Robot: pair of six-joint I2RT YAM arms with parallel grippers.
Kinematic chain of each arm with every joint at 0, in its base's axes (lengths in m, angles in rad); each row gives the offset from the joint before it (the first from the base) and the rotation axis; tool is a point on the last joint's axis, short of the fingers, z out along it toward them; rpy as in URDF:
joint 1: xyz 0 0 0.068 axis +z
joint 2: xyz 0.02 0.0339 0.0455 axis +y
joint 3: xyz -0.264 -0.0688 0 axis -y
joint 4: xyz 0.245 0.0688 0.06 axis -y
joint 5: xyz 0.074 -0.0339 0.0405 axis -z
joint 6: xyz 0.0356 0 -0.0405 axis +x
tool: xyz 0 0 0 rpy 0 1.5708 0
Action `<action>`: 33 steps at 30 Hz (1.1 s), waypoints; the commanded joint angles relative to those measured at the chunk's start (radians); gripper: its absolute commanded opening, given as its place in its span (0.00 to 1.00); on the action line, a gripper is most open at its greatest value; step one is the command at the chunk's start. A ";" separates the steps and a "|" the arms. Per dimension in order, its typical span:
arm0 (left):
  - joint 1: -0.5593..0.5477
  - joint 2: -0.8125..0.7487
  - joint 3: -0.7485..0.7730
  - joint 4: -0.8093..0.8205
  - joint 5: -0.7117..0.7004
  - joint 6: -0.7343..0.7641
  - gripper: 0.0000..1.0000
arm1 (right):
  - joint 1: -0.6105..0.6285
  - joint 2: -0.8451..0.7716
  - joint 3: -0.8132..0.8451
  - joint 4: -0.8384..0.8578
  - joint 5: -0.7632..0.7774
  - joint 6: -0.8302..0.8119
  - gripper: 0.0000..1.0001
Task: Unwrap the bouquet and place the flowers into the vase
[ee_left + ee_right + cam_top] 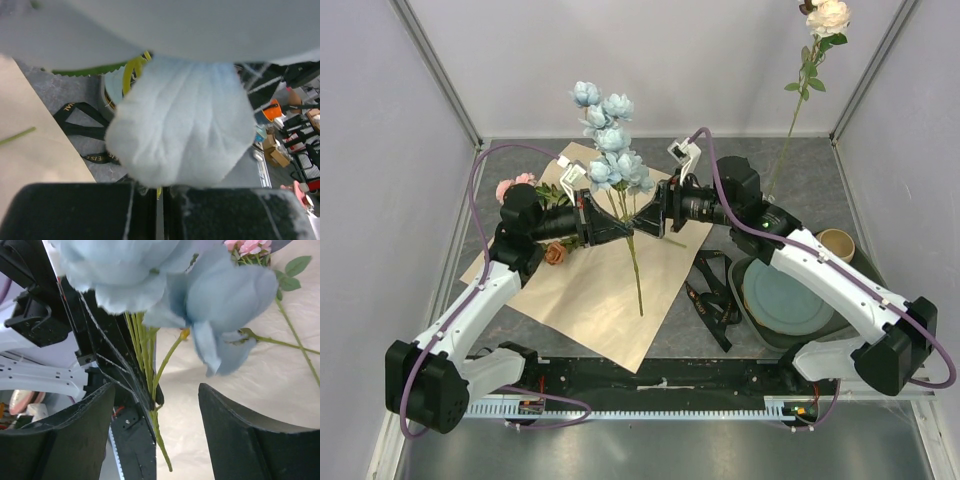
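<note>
My left gripper (618, 228) is shut on the green stems of the pale blue flowers (610, 140), holding them upright above the flattened kraft paper (580, 300) of the bouquet. In the left wrist view a blue blossom (180, 130) fills the frame above the gripper (160, 200). My right gripper (646, 222) faces it from the right, open. In the right wrist view the gripper (157, 425) has the stems (150, 365) between its fingers without touching them. A white rose (828, 16) stands tall at the back right. The vase is hidden behind the right arm.
Pink roses (515, 187) and a rust-orange rose (555, 253) lie on the paper beneath the left arm. The black ribbon (715, 295) lies right of the paper. A dark tray with a pale plate (790, 300) and a beige mug (837, 243) sit at the right.
</note>
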 commanded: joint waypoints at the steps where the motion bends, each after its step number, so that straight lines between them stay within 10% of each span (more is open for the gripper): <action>1: -0.003 -0.011 0.028 0.008 0.108 0.050 0.02 | 0.005 0.012 0.011 0.174 -0.022 0.119 0.73; 16: -0.009 0.005 0.022 0.005 0.125 0.038 0.02 | 0.034 0.065 -0.005 0.226 0.022 0.152 0.47; 23: -0.012 0.022 0.037 -0.054 0.113 0.030 0.02 | 0.037 0.055 -0.016 0.225 0.094 0.152 0.00; 25: -0.012 0.032 0.071 -0.123 0.099 0.067 0.03 | 0.037 0.021 -0.028 0.217 0.166 0.132 0.00; 31: -0.011 -0.035 0.073 -0.200 0.072 0.123 0.65 | 0.020 -0.125 -0.021 0.108 0.480 0.006 0.00; 33: -0.011 -0.056 0.083 -0.272 0.061 0.157 0.69 | 0.008 -0.175 -0.004 0.053 0.583 -0.031 0.00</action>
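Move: The open right hand is going for the blue flowers' stems, which run almost upright about 3 cm to its left and 1 cm ahead, close to its own height, next to the shut left fingers that hold them. The lowest blue heads are some 12 cm above it, 5 cm left and 2 cm ahead. The vase stands roughly 21 cm ahead, 22 cm right and 13 cm below; the black ribbon lies 4 cm back, 10 cm right and 20 cm down. For the left hand, the stems are right at its pads. The right hand eases about 3 cm to its left onto the blue stems, rising slightly and settling again while its fingers close to pinch them, as the left hand keeps its grip and draws back a centimetre or two. Only once the right fingers are shut does the left hand open wide and let go of the stems, sinking a little; the right hand then pulls away to the right some 4 cm and forward 2 to 3 cm, turning clockwise about 15 degrees with the bunch in its grip. ##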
